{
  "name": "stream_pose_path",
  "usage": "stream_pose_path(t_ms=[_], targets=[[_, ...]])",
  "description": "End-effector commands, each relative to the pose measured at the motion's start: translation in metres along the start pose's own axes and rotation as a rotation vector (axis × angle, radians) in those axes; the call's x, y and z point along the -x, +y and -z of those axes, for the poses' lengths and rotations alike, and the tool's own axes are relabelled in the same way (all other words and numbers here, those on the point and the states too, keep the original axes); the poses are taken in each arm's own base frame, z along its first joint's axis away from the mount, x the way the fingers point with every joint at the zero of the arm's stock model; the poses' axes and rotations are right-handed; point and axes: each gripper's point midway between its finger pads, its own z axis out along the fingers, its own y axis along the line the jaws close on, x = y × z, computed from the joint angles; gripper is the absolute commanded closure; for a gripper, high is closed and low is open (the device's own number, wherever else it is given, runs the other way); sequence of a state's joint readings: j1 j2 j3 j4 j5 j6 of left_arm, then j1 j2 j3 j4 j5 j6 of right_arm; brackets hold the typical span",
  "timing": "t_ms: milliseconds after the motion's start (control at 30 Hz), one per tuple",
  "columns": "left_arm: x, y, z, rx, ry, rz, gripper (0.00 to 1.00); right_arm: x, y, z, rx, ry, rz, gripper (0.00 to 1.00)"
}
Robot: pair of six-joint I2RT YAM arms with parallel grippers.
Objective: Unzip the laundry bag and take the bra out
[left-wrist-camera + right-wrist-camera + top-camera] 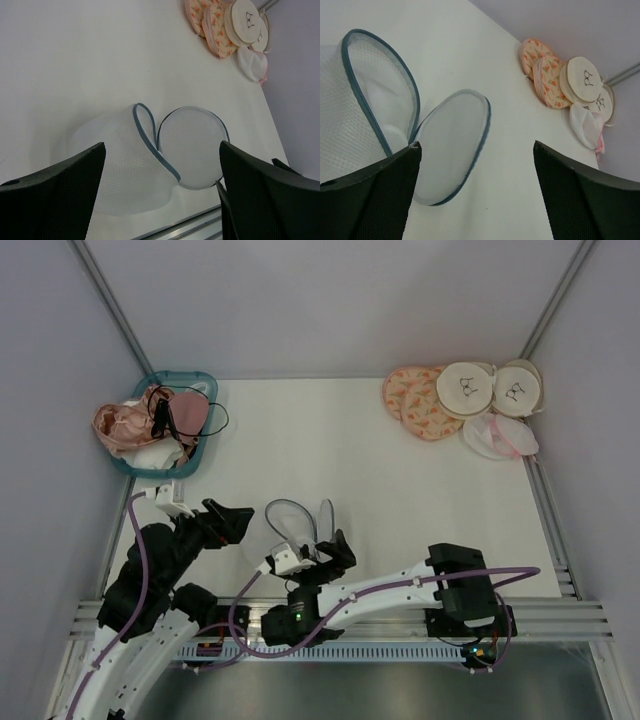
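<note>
The laundry bag (pixel 283 524) lies on the white table near the front, between the two grippers, unzipped, with its blue-grey rim gaping. Its round mesh lid (pixel 325 516) is flipped open beside it. In the left wrist view the bag body (pixel 125 165) is on the left and the lid (pixel 194 147) on the right. My left gripper (pixel 240 521) is open and empty just left of the bag. My right gripper (pixel 337 548) is open and empty just in front of the lid (pixel 452 145). Inside the bag (pixel 355 115) a pale white shape shows; I cannot tell what it is.
A teal basket (pixel 203 380) at the back left holds pink bras (pixel 125 425) and dark straps. Peach patterned pouches (pixel 415 400), cream round pouches (pixel 467 388) and a white mesh pouch (pixel 500 437) lie at the back right corner. Grey walls enclose the table.
</note>
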State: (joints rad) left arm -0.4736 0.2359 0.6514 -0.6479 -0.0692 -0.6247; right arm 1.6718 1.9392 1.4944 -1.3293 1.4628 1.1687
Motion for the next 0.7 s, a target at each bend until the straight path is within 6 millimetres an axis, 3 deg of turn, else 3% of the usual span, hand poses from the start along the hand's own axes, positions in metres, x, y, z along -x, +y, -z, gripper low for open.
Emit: stream_pose_path(t_ms=[0, 100, 200, 400, 533, 667], targets=[[0.006, -0.006, -0.003, -0.014, -0.018, 0.032, 0.02, 0.071, -0.057, 0.021, -0.049, -0.327, -0.084, 0.02], [0.002, -0.012, -0.007, -0.037, 0.020, 0.023, 0.01, 0.075, -0.074, 0.033, -0.001, -0.309, -0.187, 0.02], [-0.024, -0.026, -0.020, -0.104, 0.184, -0.012, 0.00, 0.071, -0.097, 0.034, 0.035, -0.256, -0.316, 0.02], [-0.052, -0.017, -0.045, -0.068, 0.352, -0.085, 0.00, 0.052, -0.132, 0.027, 0.078, -0.127, -0.568, 0.02], [-0.061, -0.005, -0.052, -0.009, 0.398, -0.113, 0.00, 0.017, -0.146, 0.017, 0.092, -0.030, -0.691, 0.02], [-0.072, -0.001, -0.057, 0.014, 0.424, -0.113, 0.00, -0.026, -0.143, 0.008, 0.101, 0.108, -0.838, 0.02]])
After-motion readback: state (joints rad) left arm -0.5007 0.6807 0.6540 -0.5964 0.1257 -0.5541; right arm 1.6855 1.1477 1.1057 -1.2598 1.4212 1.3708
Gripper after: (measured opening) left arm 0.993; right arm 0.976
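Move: The open laundry bag lies about 5 cm to the left hand's right, some 2 cm ahead and roughly 19 cm below it; its round lid, standing up on edge, is about 14 cm to that hand's right, 2 cm ahead and 15 cm below. From the right hand, the same bag is about 12 cm to the left, 5 cm ahead and 13 cm below, with the lid some 6 cm ahead, 3 cm left and 10 cm below. Towards the laundry bag comes the left hand, empty and wide open, sinking about 8 cm while moving right 5 cm, its fingers tipping down some 20 degrees. The right hand, already open and free of the lid, backs off slightly as it rises, then swings right, away from the bag, rolling its left side up. ##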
